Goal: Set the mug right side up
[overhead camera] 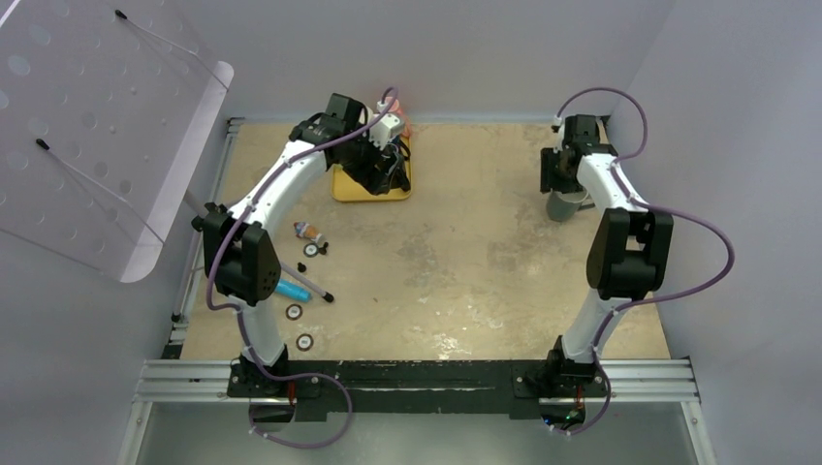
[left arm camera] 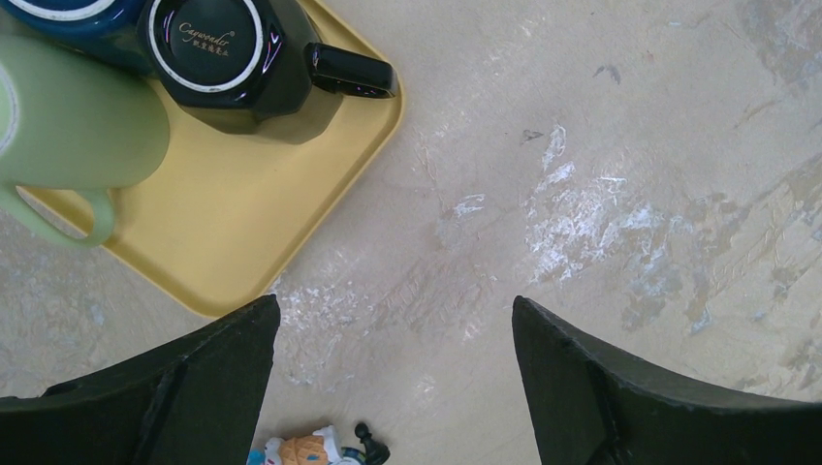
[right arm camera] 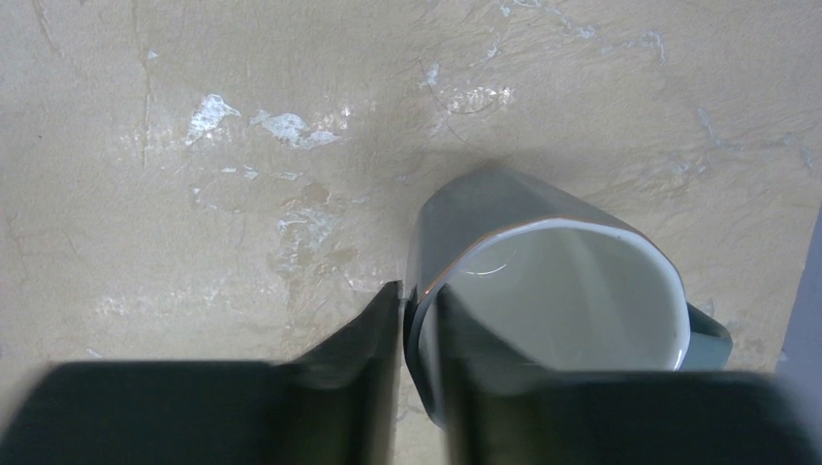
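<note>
The grey mug (right arm camera: 543, 291) with a white inside stands upright on the table, mouth up, its handle (right arm camera: 712, 339) pointing right. In the top view it is at the far right (overhead camera: 565, 203). My right gripper (right arm camera: 419, 295) straddles the mug's left wall, one finger outside and one inside the mouth, both pressed close to the rim. My left gripper (left arm camera: 395, 310) hangs open over bare table beside the yellow tray (left arm camera: 242, 232), with nothing between its fingers.
The yellow tray (overhead camera: 349, 189) at the back holds a green mug (left arm camera: 68, 116), an upside-down black mug (left arm camera: 233, 58) and a blue one (left arm camera: 68, 15). Small toys (overhead camera: 308, 232), a blue piece (overhead camera: 291, 289) and discs (overhead camera: 294, 312) lie at left. A clear perforated panel (overhead camera: 87, 126) leans over the left side.
</note>
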You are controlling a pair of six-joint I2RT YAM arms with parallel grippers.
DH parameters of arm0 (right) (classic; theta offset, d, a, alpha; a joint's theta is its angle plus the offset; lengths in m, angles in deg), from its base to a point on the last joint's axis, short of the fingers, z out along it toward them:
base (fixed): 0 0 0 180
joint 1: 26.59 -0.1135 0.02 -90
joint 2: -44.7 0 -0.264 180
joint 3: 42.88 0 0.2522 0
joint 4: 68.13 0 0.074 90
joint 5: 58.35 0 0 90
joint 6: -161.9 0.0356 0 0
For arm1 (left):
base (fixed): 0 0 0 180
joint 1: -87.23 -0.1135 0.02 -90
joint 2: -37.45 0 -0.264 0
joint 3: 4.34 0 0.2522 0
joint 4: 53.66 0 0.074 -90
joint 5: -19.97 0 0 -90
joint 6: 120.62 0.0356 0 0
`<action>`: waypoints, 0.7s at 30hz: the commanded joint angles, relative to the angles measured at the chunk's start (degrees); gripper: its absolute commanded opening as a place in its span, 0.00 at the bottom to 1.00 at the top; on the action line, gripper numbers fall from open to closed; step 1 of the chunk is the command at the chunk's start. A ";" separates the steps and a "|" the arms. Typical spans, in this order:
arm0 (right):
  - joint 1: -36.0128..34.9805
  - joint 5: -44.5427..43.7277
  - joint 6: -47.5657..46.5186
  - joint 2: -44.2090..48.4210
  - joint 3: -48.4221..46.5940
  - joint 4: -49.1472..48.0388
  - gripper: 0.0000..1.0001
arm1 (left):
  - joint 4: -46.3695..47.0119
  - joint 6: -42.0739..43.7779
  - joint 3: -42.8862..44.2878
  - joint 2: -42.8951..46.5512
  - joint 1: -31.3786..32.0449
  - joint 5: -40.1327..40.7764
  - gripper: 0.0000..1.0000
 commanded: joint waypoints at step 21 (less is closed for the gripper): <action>-6.85 7.96 2.60 25.50 15.93 -14.85 0.98 | 7.64 75.96 10.81 -18.50 8.88 11.38 0.85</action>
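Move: The grey mug stands upright with its left rim between the right fingers; its middle is about 4 cm right, 1 cm ahead and 5 cm below that hand. From the left hand, the upturned black mug at the tray's near right corner lies some 10 cm ahead, 4 cm right and 11 cm below. At its height, the blue mug is about 14 cm ahead, 3 cm right, and the green mug 14 cm ahead, 4 cm left. The right fingers, opening wide, let go of the grey mug's rim; the hand lifts about 13 cm, tipping its fingers forward, then drifts left and slightly back, sinking a little. Meanwhile the open left hand turns clockwise some 60 degrees, dropping about 8 cm and swinging right, then reaches forward towards the black mug's handle side. ##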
